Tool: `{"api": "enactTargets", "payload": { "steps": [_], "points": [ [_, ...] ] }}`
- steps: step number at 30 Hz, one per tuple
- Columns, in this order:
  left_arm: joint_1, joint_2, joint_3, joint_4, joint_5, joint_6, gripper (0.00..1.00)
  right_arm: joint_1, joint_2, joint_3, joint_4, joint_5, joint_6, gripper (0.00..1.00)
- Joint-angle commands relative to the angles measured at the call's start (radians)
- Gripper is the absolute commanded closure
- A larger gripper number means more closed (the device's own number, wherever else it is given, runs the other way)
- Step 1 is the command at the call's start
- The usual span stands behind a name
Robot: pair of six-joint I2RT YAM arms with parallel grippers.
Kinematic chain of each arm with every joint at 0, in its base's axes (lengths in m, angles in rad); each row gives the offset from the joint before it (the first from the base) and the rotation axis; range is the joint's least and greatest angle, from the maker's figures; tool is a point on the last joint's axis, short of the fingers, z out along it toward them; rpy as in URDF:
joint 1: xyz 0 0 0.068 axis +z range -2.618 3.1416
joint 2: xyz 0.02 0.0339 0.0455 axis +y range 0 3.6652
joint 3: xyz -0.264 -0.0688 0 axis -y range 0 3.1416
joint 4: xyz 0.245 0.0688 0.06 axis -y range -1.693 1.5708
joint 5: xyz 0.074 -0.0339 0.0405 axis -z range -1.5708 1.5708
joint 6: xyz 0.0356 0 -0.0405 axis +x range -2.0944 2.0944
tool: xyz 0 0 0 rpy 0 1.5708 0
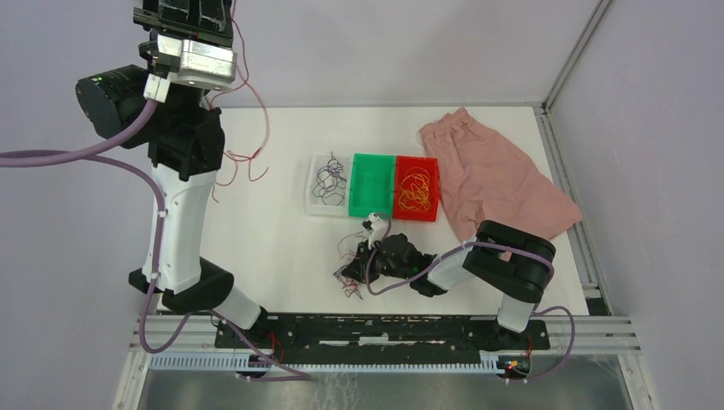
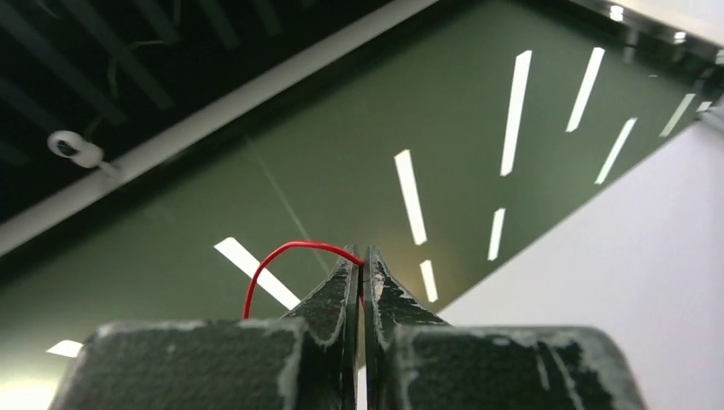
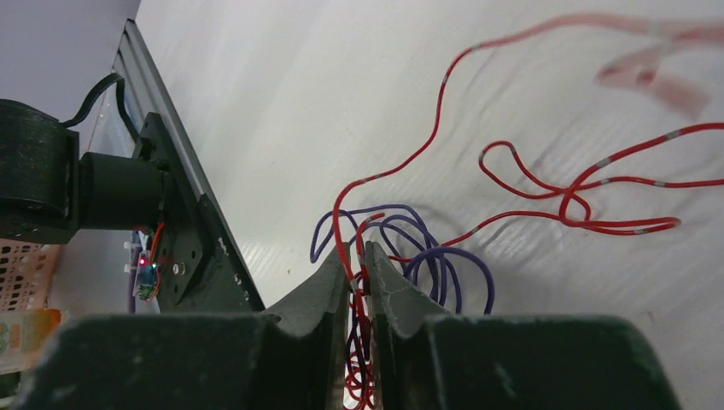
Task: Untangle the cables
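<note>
My left gripper is shut on a thin red cable that arcs out to the left of its tips. That arm is raised high at the back left, and the red cable hangs from it down to the table. A tangle of red and purple cables lies in front of the trays. My right gripper is low over this tangle. Its jaws stand close together, with red cable and purple cable strands pinched between them. More red cable trails off toward the trays across the table.
Three trays stand in a row: a clear tray holding purple wires, a green tray, and a red tray holding orange-yellow wires. A pink cloth lies at the right. The black base rail runs along the near edge.
</note>
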Motion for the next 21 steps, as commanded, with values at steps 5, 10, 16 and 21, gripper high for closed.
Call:
{"api": "enactTargets", "payload": {
  "steps": [5,10,16,21],
  "points": [
    [-0.001,-0.041,-0.008,0.006,-0.026,0.066,0.97,0.012,-0.018,-0.003,0.011,0.046,-0.005,0.75],
    [-0.001,-0.174,-0.318,-0.122,0.107,-0.018,0.97,0.014,-0.134,0.044,-0.099,-0.028,-0.065,0.54],
    [-0.003,-0.238,-0.508,-0.256,0.249,-0.119,0.97,0.012,-0.334,0.117,-0.302,-0.049,-0.142,0.4],
    [-0.021,-0.216,-0.541,-0.393,0.377,-0.252,0.97,0.006,-0.46,0.161,-0.451,-0.028,-0.202,0.39]
  ]
}}
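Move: Far below the raised left hand, which holds the loose red cable, the green box lies some 80 cm down, about 19 cm ahead and 14 cm to its right; the white box is equally far ahead and 3 cm to the right. Right at the right hand's fingertips is the red-and-purple tangle, about 2 cm below; from that hand the green box lies roughly 23 cm ahead and 5 cm right, the white box as far ahead and 6 cm left. Letting go of the tangled strands, the right hand opens its fingers wide and lifts almost straight up about 12 cm. The left hand keeps its pinch on the red cable, eases up a touch, then swings down some 16 cm, rightward and a little forward towards the green box, its upward-pointing fingers tipping over to the right and forward by roughly 35 degrees. ##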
